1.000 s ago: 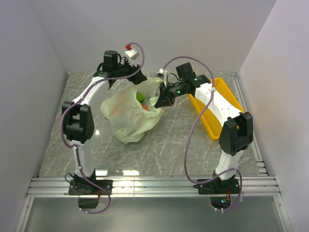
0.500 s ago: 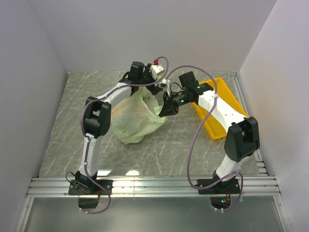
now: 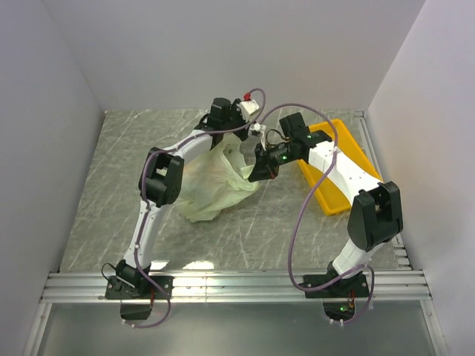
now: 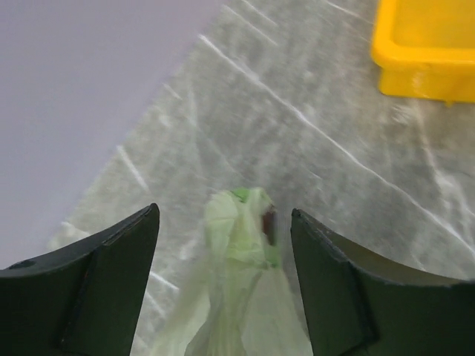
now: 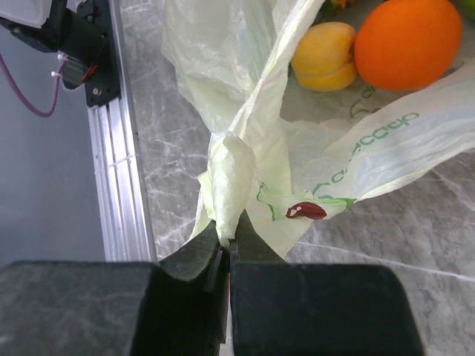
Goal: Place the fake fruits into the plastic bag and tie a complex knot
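Observation:
The pale-green plastic bag lies mid-table, its top gathered toward the right. My right gripper is shut on a bunched bag handle, seen pinched between its jaws in the right wrist view. Through the bag's mouth I see an orange and a yellow peach inside. My left gripper hovers just behind the right one. Its jaws stand wide apart, with a strand of the bag between the fingers but not pinched. No knot shows.
The yellow rectangular tray lies at the right under my right arm and shows in the left wrist view. The grey back wall is close behind the left gripper. A metal rail runs along the table's near edge.
My left arm has swung from the back left to the right, over the bag, to just beside the right gripper. The bag's open mouth has drawn together. The right gripper has barely moved.

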Robot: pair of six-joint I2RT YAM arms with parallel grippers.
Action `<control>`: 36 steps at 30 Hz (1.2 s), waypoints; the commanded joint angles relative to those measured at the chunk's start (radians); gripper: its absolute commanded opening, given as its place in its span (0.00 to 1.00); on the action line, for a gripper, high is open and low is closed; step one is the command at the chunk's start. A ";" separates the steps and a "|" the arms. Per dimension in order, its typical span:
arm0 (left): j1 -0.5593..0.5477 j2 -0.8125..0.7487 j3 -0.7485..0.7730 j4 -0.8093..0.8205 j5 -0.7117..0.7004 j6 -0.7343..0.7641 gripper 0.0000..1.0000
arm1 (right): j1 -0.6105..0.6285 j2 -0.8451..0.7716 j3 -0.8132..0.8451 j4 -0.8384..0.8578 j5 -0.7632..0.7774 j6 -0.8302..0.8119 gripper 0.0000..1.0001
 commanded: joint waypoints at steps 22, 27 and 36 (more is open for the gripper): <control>0.298 -0.547 -0.072 -0.048 0.377 -0.522 0.00 | -0.223 -0.129 0.277 -0.072 0.020 0.095 0.00; 0.360 -0.813 -0.337 -0.066 0.531 -0.622 0.00 | -0.231 -0.161 0.351 -0.089 0.046 0.133 0.00; 0.383 -1.205 -0.816 -0.109 0.569 -0.786 0.00 | -0.228 -0.229 0.142 -0.028 0.146 0.098 0.00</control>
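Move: The bag's free handle hangs almost between the left hand's open fingers, about 2 cm back, 1 cm right and 3 cm below their midpoint. From that hand the fruit in the bag is roughly 20 cm back, 10 cm left and 10 cm down, and the yellow box is some 32 cm right, 5 cm back and 11 cm down. The right hand already holds the other handle; from it the free handle is about 25 cm ahead, 4 cm left and 8 cm lower, the fruit some 10 cm ahead, 14 cm left and 15 cm below. The bag's free handle is pinched as the left fingers close while easing a little back and down. The left hand then hauls it steeply up about 30 cm, swinging left and back and rolling some 30 degrees, left side down, and sinks slightly at the end. The right hand keeps its shut grip on the other handle, going right and a bit forward, then up, turning clockwise. ##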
